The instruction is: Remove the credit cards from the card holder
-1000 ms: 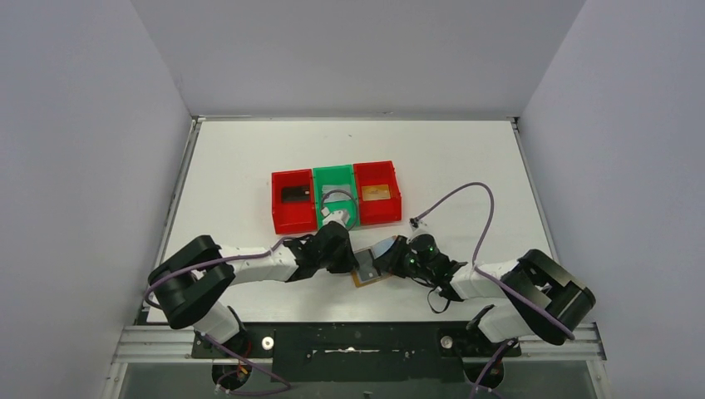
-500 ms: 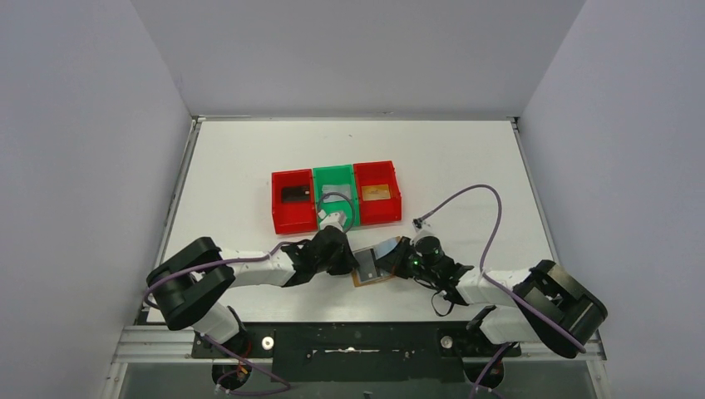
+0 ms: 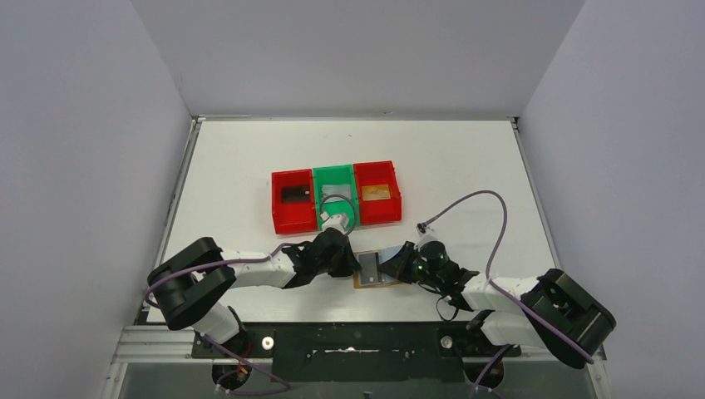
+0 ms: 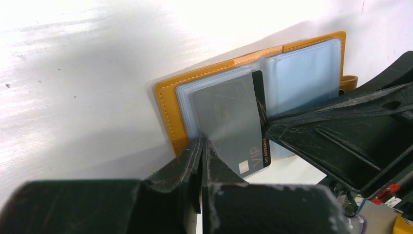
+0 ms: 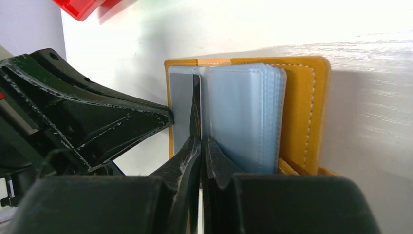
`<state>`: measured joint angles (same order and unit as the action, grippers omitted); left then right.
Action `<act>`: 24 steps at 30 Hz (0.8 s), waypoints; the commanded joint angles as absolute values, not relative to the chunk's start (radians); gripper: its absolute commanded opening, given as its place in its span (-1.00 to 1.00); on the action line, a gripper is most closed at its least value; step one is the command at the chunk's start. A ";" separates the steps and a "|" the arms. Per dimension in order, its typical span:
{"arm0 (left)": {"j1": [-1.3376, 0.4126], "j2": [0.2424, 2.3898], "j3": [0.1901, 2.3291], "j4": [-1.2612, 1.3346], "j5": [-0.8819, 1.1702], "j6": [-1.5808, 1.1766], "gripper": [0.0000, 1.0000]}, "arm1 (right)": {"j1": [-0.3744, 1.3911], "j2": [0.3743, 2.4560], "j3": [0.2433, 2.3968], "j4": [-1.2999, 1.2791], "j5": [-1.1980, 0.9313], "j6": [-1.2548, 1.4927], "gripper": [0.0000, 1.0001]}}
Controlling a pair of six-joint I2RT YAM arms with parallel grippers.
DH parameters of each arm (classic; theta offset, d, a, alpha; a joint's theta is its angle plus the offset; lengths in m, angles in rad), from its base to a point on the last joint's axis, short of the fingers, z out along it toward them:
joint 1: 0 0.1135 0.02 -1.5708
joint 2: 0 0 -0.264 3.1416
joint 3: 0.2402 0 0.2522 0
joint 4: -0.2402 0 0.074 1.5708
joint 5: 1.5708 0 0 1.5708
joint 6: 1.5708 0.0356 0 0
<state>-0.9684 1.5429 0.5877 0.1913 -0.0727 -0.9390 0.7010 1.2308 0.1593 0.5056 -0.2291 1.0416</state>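
The tan card holder [image 4: 168,105] lies open on the table between both grippers, its pale blue sleeves [image 5: 243,112] fanned out. A silver-grey credit card [image 4: 229,117] with a dark edge sticks partly out of a left sleeve. My right gripper [image 5: 200,139] is shut on that card's edge. My left gripper [image 4: 202,141] is shut, its tips against the holder's left edge. From above, the holder [image 3: 374,281] sits near the table's front, with the left gripper [image 3: 351,264] and right gripper [image 3: 389,266] on either side. A black card [image 3: 295,194] and an orange-brown card [image 3: 377,192] lie in bins.
Three bins stand in a row mid-table: a red bin [image 3: 278,218], a green bin [image 3: 332,176] and another red bin [image 3: 396,199]. The right arm's purple cable [image 3: 490,216] loops over the table. Grey walls close in the table on three sides.
My right gripper's jaws have closed onto the silver-grey card, and the right arm has moved nearer the front edge. The left arm has barely moved.
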 commanded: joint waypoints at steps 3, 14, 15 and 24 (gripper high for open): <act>-0.979 1.580 0.552 0.034 -0.074 -0.899 -1.00 | 0.681 1.172 0.146 0.529 -0.231 1.054 -1.00; -0.979 1.580 0.558 0.052 -0.055 -0.887 -1.00 | 0.679 1.151 0.202 0.379 -0.235 1.002 -0.67; -0.979 1.581 0.558 0.052 -0.055 -0.886 -1.00 | 0.681 1.174 0.213 0.376 -0.243 0.994 -0.56; -0.983 1.600 0.525 0.088 -0.042 -0.900 -1.00 | 0.711 1.348 0.230 0.523 -0.309 1.019 -0.37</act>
<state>-0.9699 1.5436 0.5823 0.2016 -0.0608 -0.9310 0.6891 1.2915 0.2260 0.4469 -0.2832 1.0142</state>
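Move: The right fingers are shut at the right edge of the grey card, whose middle lies about 3 cm to their left, level with them and 1 cm lower. The blue sleeves of the holder's other page lie some 3 cm to their right; beyond stand the right-hand red box, straight ahead by about 19 cm, and the green box, as far out and 10 cm to the left. From the left hand, the card's middle is about 3 cm right and 1 cm ahead. The right hand, pinching the grey card's dark right edge, draws it up and to the right by about 1 cm each, then opens its fingers to a third and sinks back down while moving some 1.5 cm left over the card, ending with the tips spread either side of that edge. The left hand stays where it is, its shut fingertips still resting on the left margin of the holder's page to hold the holder down. ##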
